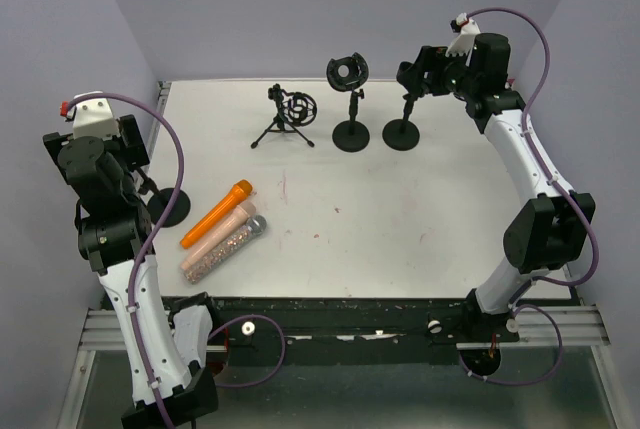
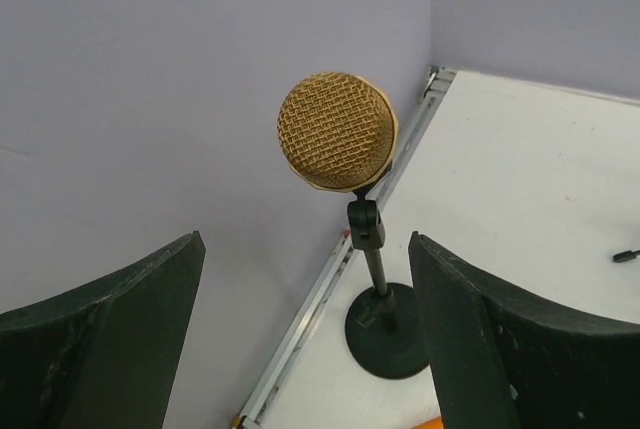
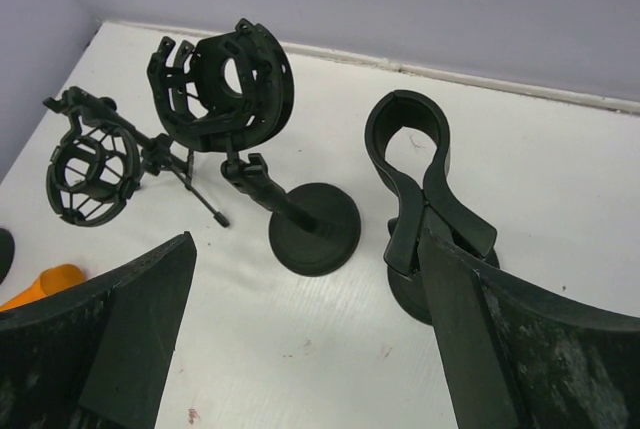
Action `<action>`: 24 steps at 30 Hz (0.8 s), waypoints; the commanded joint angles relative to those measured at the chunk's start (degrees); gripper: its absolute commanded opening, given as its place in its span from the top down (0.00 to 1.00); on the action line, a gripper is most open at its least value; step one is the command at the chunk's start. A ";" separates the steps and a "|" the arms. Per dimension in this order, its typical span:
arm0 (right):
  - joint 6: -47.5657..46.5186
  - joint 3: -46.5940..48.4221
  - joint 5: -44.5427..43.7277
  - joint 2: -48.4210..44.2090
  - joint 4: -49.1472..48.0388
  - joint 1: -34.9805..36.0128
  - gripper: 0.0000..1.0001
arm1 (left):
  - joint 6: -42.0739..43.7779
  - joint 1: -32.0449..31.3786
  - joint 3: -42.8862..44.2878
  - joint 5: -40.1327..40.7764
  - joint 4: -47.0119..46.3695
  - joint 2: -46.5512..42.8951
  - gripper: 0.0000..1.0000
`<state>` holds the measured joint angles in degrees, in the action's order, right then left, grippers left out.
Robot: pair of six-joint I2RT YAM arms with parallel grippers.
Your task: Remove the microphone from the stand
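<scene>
A microphone with a gold mesh head sits in a black round-base stand by the left wall. My left gripper is open and empty, its fingers apart on either side of the stand and short of the microphone. In the top view my left gripper hides the microphone, and only the stand's base shows. My right gripper is open and empty at the back right, above an empty clip stand; it also shows in the right wrist view.
Three loose microphones lie at the left-centre of the table: orange, pink and glittery with a grey head. At the back stand a tripod with a shock mount, a round-base shock mount stand and the clip stand.
</scene>
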<state>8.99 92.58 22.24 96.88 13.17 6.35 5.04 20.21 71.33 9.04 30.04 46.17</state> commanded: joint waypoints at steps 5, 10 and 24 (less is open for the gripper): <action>3.66 1.55 5.88 1.64 -0.95 -0.11 0.00 | 3.75 0.45 -5.92 3.72 -9.46 4.37 0.15; 4.01 2.52 6.24 1.65 -0.69 -0.11 0.01 | 2.35 0.54 -11.55 1.95 -12.19 5.94 0.23; 3.23 1.21 6.85 -0.37 2.39 -0.11 0.03 | 3.13 0.45 -18.51 -4.90 -29.78 14.56 0.60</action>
<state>12.62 93.65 28.18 97.91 13.45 6.37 6.68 20.29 54.17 8.64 7.66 59.29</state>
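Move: The neck clip of the left stand, just under the gold microphone, lies about 11 cm ahead of the left hand, 5 cm left and 12 cm below. The gold microphone's head is some 9 cm ahead, 6 cm left and 6 cm below; the orange microphone lies about 8 cm ahead, 15 cm right, far down on the table. From the right hand that clip is roughly 78 cm left, 14 cm back and 3 cm below. Left hand sinks about 12 cm and reaches 9 cm forward towards the stand's neck, fingers narrowing partway. ##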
